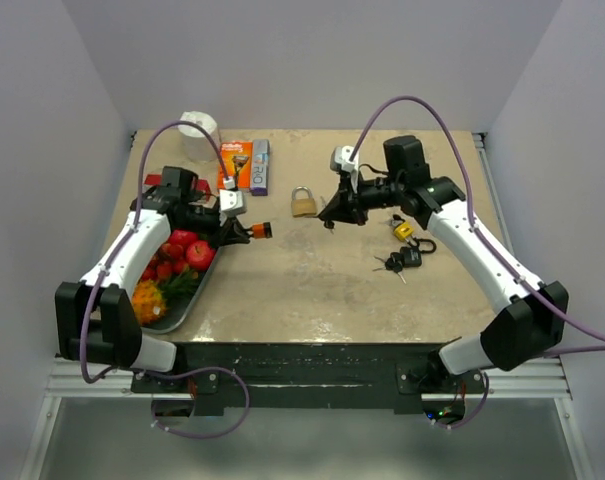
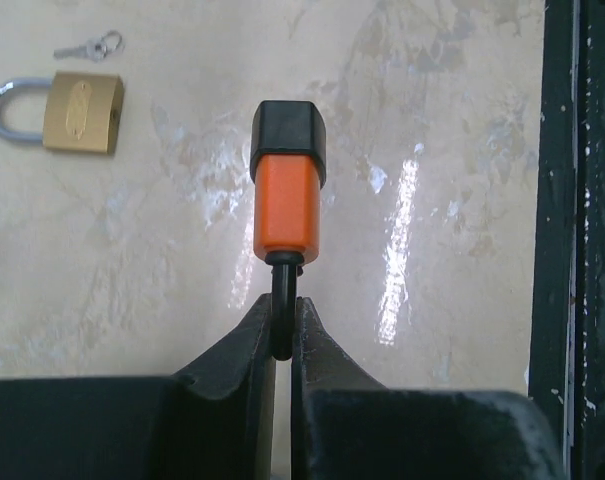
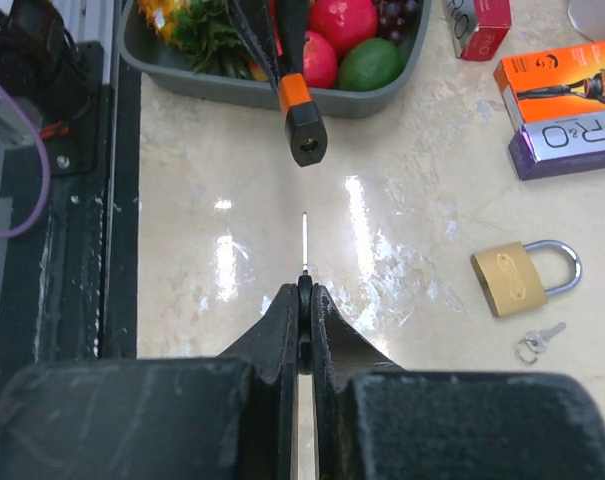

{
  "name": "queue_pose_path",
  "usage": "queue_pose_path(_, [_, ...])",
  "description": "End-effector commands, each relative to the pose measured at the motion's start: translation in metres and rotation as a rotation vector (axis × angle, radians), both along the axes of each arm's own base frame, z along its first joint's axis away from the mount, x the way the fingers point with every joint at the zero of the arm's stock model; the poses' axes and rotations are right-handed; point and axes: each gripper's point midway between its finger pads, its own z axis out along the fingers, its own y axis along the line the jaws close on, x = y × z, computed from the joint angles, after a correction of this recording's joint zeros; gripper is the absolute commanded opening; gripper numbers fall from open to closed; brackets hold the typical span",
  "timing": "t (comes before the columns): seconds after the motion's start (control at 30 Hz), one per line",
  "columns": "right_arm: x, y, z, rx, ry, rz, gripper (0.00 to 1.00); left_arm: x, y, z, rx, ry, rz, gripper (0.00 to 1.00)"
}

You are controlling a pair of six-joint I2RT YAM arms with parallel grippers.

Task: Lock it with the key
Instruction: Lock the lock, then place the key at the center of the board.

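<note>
My left gripper [image 2: 282, 310] is shut on the black shackle of an orange padlock with a black end [image 2: 287, 200], holding it above the table. In the top view the padlock [image 1: 261, 230] points right, toward my right gripper [image 1: 329, 215]. My right gripper [image 3: 304, 290] is shut on the black head of a key [image 3: 304, 240]. The thin blade shows edge-on and points at the keyhole end of the orange padlock [image 3: 300, 110], a short gap away.
A brass padlock [image 1: 303, 203] with a small key ring [image 3: 537, 340] lies between the arms. A yellow padlock [image 1: 402, 229] and a black padlock with keys [image 1: 407, 258] lie at the right. A fruit tray [image 1: 189, 302], razor boxes [image 1: 236, 163] and a white roll [image 1: 198, 135] stand at the left.
</note>
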Motion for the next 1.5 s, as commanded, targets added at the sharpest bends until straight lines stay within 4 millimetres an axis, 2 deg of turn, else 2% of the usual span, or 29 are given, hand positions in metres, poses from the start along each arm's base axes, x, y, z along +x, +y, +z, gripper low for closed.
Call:
queue_pose_path(0.0, [0.015, 0.015, -0.010, 0.049, 0.094, -0.061, 0.00, 0.001, 0.023, -0.001, -0.003, -0.039, 0.014, 0.00])
queue_pose_path(0.03, [0.026, 0.021, -0.009, 0.076, 0.114, -0.117, 0.00, 0.003, 0.026, 0.003, 0.000, -0.057, 0.027, 0.00])
queue_pose_path(0.07, [0.030, 0.026, -0.028, 0.069, 0.166, -0.146, 0.00, 0.006, 0.032, 0.006, 0.007, -0.068, 0.054, 0.00])
queue_pose_path(0.13, [0.038, 0.042, -0.038, 0.095, 0.210, -0.198, 0.00, 0.009, 0.036, 0.018, 0.000, -0.095, 0.095, 0.00])
queue_pose_path(0.23, [0.037, 0.070, -0.070, 0.087, 0.300, -0.221, 0.00, 0.008, 0.044, 0.022, 0.023, -0.119, 0.138, 0.00])
queue_pose_path(0.27, [0.035, 0.076, -0.078, 0.081, 0.319, -0.223, 0.00, 0.007, 0.046, 0.021, 0.033, -0.125, 0.148, 0.00])
queue_pose_path(0.3, [0.033, 0.091, -0.089, 0.084, 0.327, -0.210, 0.00, 0.004, 0.048, 0.016, 0.047, -0.116, 0.161, 0.00])
queue_pose_path(0.37, [0.032, 0.104, -0.102, 0.095, 0.396, -0.242, 0.00, 0.000, 0.048, 0.019, 0.044, -0.135, 0.175, 0.00])
queue_pose_path(0.4, [0.031, 0.115, -0.102, 0.121, 0.400, -0.230, 0.00, -0.003, 0.049, 0.014, 0.048, -0.122, 0.185, 0.00])
queue_pose_path(0.43, [0.032, 0.120, -0.118, 0.110, 0.459, -0.252, 0.00, -0.002, 0.056, 0.018, 0.045, -0.134, 0.220, 0.00])
queue_pose_path(0.5, [0.036, 0.128, -0.124, 0.126, 0.472, -0.274, 0.00, -0.006, 0.057, 0.015, 0.046, -0.127, 0.234, 0.00])
queue_pose_path(0.53, [0.036, 0.130, -0.139, 0.112, 0.511, -0.284, 0.00, -0.008, 0.057, 0.017, 0.042, -0.136, 0.236, 0.00])
queue_pose_path(0.77, [0.043, 0.134, -0.188, 0.060, 0.585, -0.328, 0.00, -0.015, 0.058, 0.014, 0.044, -0.134, 0.250, 0.00])
queue_pose_path(0.93, [0.057, 0.125, -0.207, 0.025, 0.551, -0.372, 0.00, -0.018, 0.062, 0.009, 0.076, -0.134, 0.253, 0.00])
queue_pose_path(1.0, [0.063, 0.122, -0.207, 0.021, 0.521, -0.379, 0.00, -0.020, 0.063, 0.005, 0.082, -0.125, 0.248, 0.00])
queue_pose_path(1.07, [0.066, 0.122, -0.204, 0.025, 0.499, -0.373, 0.08, -0.021, 0.063, 0.002, 0.088, -0.122, 0.247, 0.00])
queue_pose_path(1.1, [0.067, 0.123, -0.202, 0.030, 0.496, -0.367, 0.16, -0.021, 0.063, 0.000, 0.090, -0.118, 0.246, 0.00])
queue_pose_path(1.13, [0.067, 0.123, -0.202, 0.029, 0.493, -0.359, 0.35, -0.021, 0.063, -0.002, 0.093, -0.114, 0.242, 0.00])
queue_pose_path(1.2, [0.068, 0.123, -0.198, 0.031, 0.492, -0.350, 0.51, -0.018, 0.064, -0.004, 0.104, -0.117, 0.233, 0.00])
queue_pose_path(1.23, [0.068, 0.123, -0.190, 0.039, 0.469, -0.335, 0.63, -0.020, 0.064, -0.007, 0.109, -0.108, 0.224, 0.00])
queue_pose_path(1.3, [0.064, 0.119, -0.180, 0.036, 0.440, -0.299, 0.72, -0.019, 0.065, -0.007, 0.124, -0.122, 0.199, 0.00])
queue_pose_path(1.37, [0.062, 0.112, -0.153, 0.068, 0.393, -0.261, 0.77, -0.018, 0.064, -0.004, 0.124, -0.135, 0.178, 0.00])
queue_pose_path(1.4, [0.053, 0.112, -0.144, 0.078, 0.368, -0.198, 0.84, -0.020, 0.064, -0.006, 0.131, -0.147, 0.146, 0.00])
queue_pose_path(1.43, [0.046, 0.108, -0.126, 0.098, 0.332, -0.165, 0.86, -0.021, 0.062, -0.006, 0.133, -0.154, 0.125, 0.00])
queue_pose_path(1.47, [0.040, 0.106, -0.117, 0.105, 0.308, -0.130, 0.87, -0.020, 0.060, -0.004, 0.135, -0.168, 0.108, 0.00])
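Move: From my right hand, which grips the keys, the bare table spot they are bound for lies about 24 cm below, 12 cm left and 4 cm ahead. The brass padlock is roughly 20 cm ahead and 7 cm left, the small silver key beyond it some 20 cm ahead and 1 cm left. From my left hand, which holds the orange lock, that spot is about 8 cm right, 2 cm ahead and 14 cm below; the fruit basket's middle is some 19 cm left, level with it. I lower my right hand some 23 cm to the table, swinging about 12 cm left and a little forward and rolling it some 40 degrees, front side down. There I open my fingers wide, let go of the keys and begin to rise, about 3 cm. Meanwhile my left hand keeps its grip on the orange lock and draws left about 7 cm towards the fruit basket, slightly back. ##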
